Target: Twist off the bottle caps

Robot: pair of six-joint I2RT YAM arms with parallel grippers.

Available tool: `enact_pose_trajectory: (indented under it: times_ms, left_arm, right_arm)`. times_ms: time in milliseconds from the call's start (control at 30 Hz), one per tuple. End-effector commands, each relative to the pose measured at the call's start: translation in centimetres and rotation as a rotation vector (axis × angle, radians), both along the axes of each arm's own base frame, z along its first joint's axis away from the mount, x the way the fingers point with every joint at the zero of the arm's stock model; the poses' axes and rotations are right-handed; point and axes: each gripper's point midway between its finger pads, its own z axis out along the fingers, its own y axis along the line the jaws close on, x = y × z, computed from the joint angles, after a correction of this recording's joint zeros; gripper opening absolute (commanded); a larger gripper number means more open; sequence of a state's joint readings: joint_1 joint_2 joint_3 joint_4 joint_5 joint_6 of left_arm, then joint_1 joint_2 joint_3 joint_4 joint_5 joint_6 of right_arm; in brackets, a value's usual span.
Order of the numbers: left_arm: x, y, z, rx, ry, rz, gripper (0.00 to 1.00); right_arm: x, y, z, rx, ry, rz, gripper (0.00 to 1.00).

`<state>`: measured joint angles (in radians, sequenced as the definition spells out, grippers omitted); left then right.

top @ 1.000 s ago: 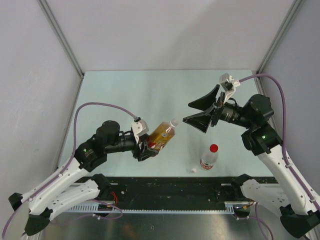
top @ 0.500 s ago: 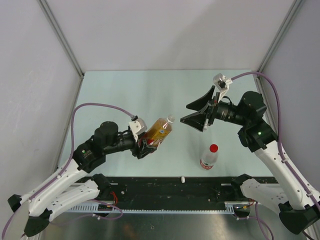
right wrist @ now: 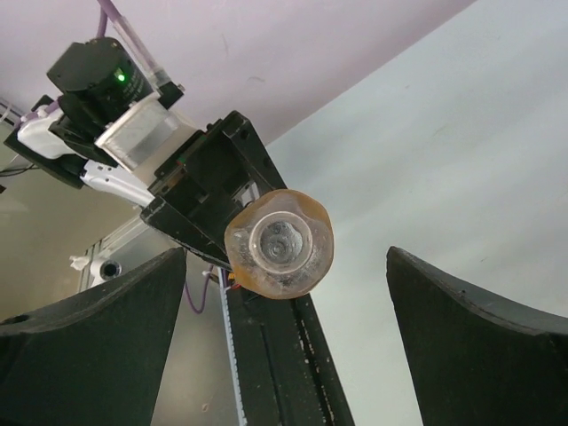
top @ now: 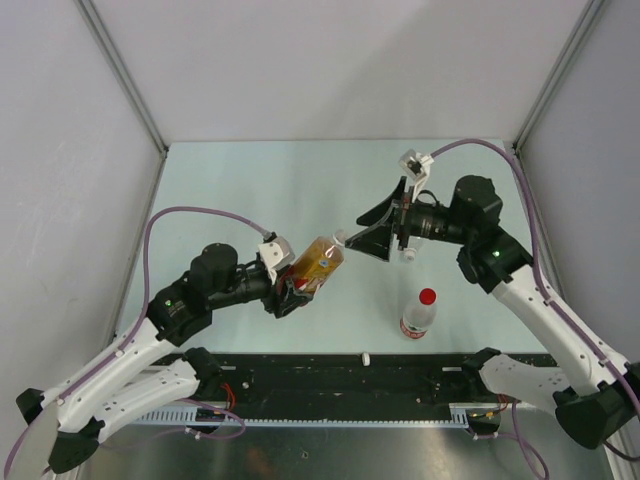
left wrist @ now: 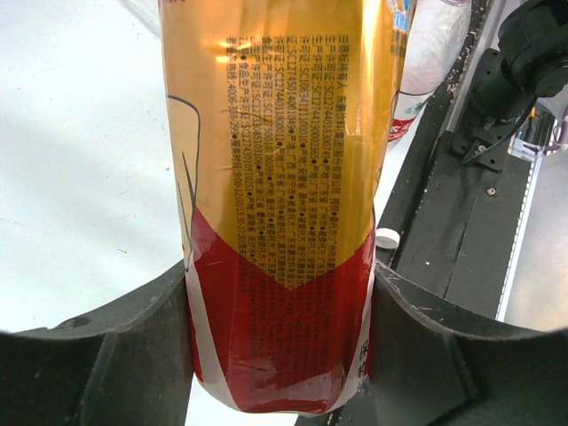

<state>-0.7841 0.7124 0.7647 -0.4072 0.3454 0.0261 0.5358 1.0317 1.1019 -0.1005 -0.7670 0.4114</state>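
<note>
My left gripper [top: 296, 282] is shut on the lower body of the amber bottle [top: 320, 260], holding it tilted with its neck toward the right. In the left wrist view the fingers [left wrist: 106, 355] press both sides of the bottle's red-and-yellow label [left wrist: 280, 177]. The bottle's mouth [right wrist: 280, 244] is uncapped and faces my right gripper [right wrist: 284, 257], whose jaws stand wide open on either side of it without touching. From above, the right gripper [top: 358, 232] is just right of the neck. A loose white cap [top: 366, 357] lies on the black rail. A second bottle [top: 417, 318] with a red cap [top: 428, 296] stands on the table.
The pale green table [top: 250, 190] is walled by grey panels at the back and sides. The black rail [top: 300, 372] runs along the near edge between the arm bases. The red-and-white labelled bottle [left wrist: 426, 62] shows behind the amber one in the left wrist view.
My right gripper has swung left toward the amber bottle's mouth with its jaws a little wider. The loose white cap rolled from the table onto the black rail. The left grip is unchanged.
</note>
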Motion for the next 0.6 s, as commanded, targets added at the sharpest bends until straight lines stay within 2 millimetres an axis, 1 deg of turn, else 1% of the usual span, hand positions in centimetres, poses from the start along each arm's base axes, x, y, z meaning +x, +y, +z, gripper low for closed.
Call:
enact_pose_trajectory:
  times_ms: [0,167,300,333,367,400,500,533,567]
  left_arm:
    - [0.2,-0.1,0.3,-0.013,-0.027,-0.007,0.0]
    - [0.1,-0.2,0.2,-0.009,-0.022,-0.014,0.0]
    - [0.1,-0.2,0.2,-0.009,-0.023,-0.014,0.0]
    - [0.1,-0.2,0.2,-0.009,-0.022,-0.014,0.0]
    - [0.1,-0.2,0.1,-0.009,-0.023,-0.015,0.0]
    - [0.1,-0.2,0.1,-0.008,-0.022,-0.015,0.0]
    - [0.2,-0.2,0.1,-0.006,-0.023,-0.01,0.0]
    - [0.2,-0.2,0.1,-0.004,-0.023,-0.011,0.0]
    - [0.3,-0.2,0.1,-0.005,-0.023,-0.009,0.0]
  right_arm:
    - [0.3,1.3,0.7,0.014,0.009,0.015,0.97]
    - [0.4,2.6,0.3,0.023,0.037,0.047,0.89]
    - [0.5,3.1,-0.1,0.022,0.056,0.066,0.77]
    - [0.5,3.2,-0.2,0.021,0.062,0.069,0.72]
    - [0.5,3.3,-0.4,0.019,0.069,0.07,0.65]
    - [0.6,3.3,-0.5,0.018,0.075,0.07,0.55]
    - [0.6,3.5,-0.8,0.015,0.091,0.077,0.18]
    - [0.6,3.5,-0.9,0.014,0.094,0.081,0.09]
    - [0.6,3.6,-0.9,0.013,0.096,0.081,0.04]
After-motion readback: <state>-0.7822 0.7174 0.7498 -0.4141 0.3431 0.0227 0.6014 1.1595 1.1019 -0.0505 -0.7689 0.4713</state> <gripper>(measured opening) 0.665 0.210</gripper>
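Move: Some 4 cm to the right hand's left, 1 cm ahead and 3 cm lower is the open, capless mouth of the amber bottle. From the left hand gripping that bottle, the mouth is about 6 cm ahead, 9 cm right and 10 cm up. From the right hand, the red-capped bottle stands 7 cm back, 11 cm right and 28 cm below; the loose white cap is 16 cm straight back and 36 cm down; the clear bottle lies 20 cm ahead, 8 cm right, 34 cm below. Sweeping about 3 cm left and as much down, the right hand brings its wide-open fingers around the amber bottle's bare mouth, slows, then closes them most of the way and pinches the neck from both sides. The left hand keeps its grip on the bottle and sinks about 1 cm as the fingers close. ##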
